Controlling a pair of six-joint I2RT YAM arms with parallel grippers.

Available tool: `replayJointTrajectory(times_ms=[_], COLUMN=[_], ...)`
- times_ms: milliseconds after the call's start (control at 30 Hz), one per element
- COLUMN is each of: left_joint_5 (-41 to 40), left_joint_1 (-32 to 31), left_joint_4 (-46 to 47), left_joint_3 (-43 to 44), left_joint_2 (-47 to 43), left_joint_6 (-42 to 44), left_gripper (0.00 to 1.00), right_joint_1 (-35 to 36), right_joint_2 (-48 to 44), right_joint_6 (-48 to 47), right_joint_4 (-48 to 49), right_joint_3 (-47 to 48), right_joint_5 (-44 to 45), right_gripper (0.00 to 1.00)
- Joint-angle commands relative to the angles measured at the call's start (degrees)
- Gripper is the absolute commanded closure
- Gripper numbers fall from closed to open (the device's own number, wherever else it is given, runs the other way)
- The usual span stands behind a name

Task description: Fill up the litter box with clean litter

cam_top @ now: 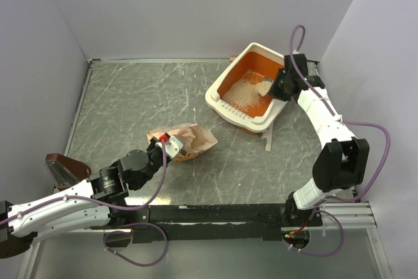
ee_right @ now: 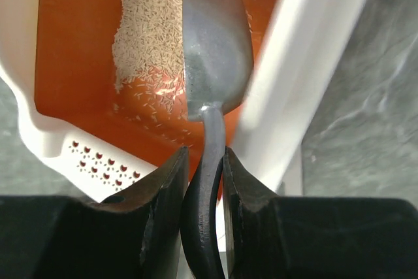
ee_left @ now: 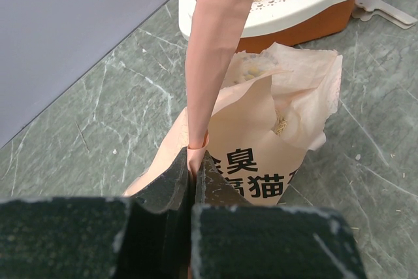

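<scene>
The litter box [cam_top: 224, 104], orange inside with a cream rim, stands at the back right. A patch of clean litter [cam_top: 244, 91] covers part of its floor. My right gripper [cam_top: 279, 85] hovers over the box's right side, shut on the handle of a grey metal scoop [ee_right: 215, 37]. The scoop's bowl hangs above the litter [ee_right: 147, 37], over the orange floor near the slotted rim [ee_right: 39, 129]. My left gripper [ee_left: 194, 168] is shut on a torn strip of the pink-orange paper bag [ee_left: 261, 148], which stands on the table with its open mouth up.
A small white plastic piece [cam_top: 268, 138] lies on the table just in front of the box. A brown object [cam_top: 65, 169] sits at the left edge by the left arm. Grey walls close in the back and both sides.
</scene>
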Motion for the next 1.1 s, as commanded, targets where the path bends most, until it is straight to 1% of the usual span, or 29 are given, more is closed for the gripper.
replayJointTrajectory(times_ms=[0, 100, 267, 300, 433, 533, 633, 733, 800, 833, 867, 967, 1000, 1067], left_joint_5=[-1.7, -1.6, -1.7, -1.6, -1.7, -1.6, -1.7, -1.7, -1.6, -1.6, -1.7, -1.7, -1.8, -1.8], left_joint_1=[-0.3, -0.3, -0.4, -0.3, -0.3, -0.3, -0.4, -0.4, -0.3, -0.3, -0.3, -0.3, -0.4, -0.3], left_joint_4=[0.4, 0.4, 0.6, 0.5, 0.2, 0.4, 0.2, 0.1, 0.0, -0.1, -0.2, -0.2, -0.1, -0.2], left_joint_3=[3.0, 3.0, 2.9, 2.9, 3.0, 3.0, 3.0, 3.1, 3.2, 3.2, 3.2, 3.1, 3.1, 3.1], left_joint_2=[0.4, 0.3, 0.2, 0.2, -0.2, -0.6, -0.7, -0.5, -0.5, -0.5, -0.5, -1.0, -1.1, -1.2], left_joint_6=[-1.0, -1.0, -1.1, -1.0, -0.9, -0.7, -0.7, -0.7, -0.6, -0.6, -0.5, -0.5, -0.5, -0.5], left_gripper=[0.99, 0.99, 0.99, 0.99, 0.99, 0.99, 0.99, 0.99, 0.99, 0.99, 0.99, 0.99, 0.99, 0.99], right_joint_1=[6.8, 11.3, 17.0, 18.5, 21.3, 23.0, 23.7, 24.0, 24.1, 24.3, 24.4, 24.6, 24.6, 24.6], right_joint_2=[2.4, 6.8, 11.6, 12.8, 14.3, 13.5, 12.0, 7.6, 2.8, 1.2, -0.1, -6.0, -9.3, -12.3], right_joint_6=[-12.1, -15.2, -18.9, -20.2, -22.6, -23.7, -23.1, -21.5, -21.4, -21.0, -20.1, -19.5, -19.5, -19.3], right_joint_4=[-5.0, -10.1, -15.6, -17.0, -19.5, -19.1, -19.8, -19.7, -17.1, -16.8, -16.8, -16.2, -15.4, -14.8], right_joint_3=[11.4, 17.7, 24.1, 25.6, 27.8, 27.8, 28.3, 27.0, 24.1, 23.3, 21.9, 18.4, 15.5, 12.4], right_joint_5=[12.9, 20.5, 31.1, 35.3, 43.5, 45.9, 45.9, 41.9, 37.4, 36.2, 32.9, 26.8, 21.8, 17.1], right_gripper=[1.00, 1.00, 1.00, 1.00, 1.00, 1.00, 1.00, 1.00, 1.00, 1.00, 1.00, 1.00, 1.00, 1.00])
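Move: The right hand holds the scoop just inside the litter box's right rim, its litter already tipping out; the litter box's middle lies about 8 cm to the left, 3 cm ahead and 12 cm below. The litter pile on its floor is some 10 cm left, 1 cm ahead and 17 cm down; the white scraper is about 14 cm back, 2 cm left and 18 cm lower. From the left hand, the litter box is roughly 23 cm ahead and 28 cm right, 15 cm below. Leftward over the litter box the right hand swings about 5 cm, rising a little and going slightly forward at first, while it keeps rolling its left side down, some 45 degrees more, to tip out the scoop. Then it lifts clear and draws back, the roll easing, to end about 10 cm higher; the fingers keep their grip on the scoop's handle. ##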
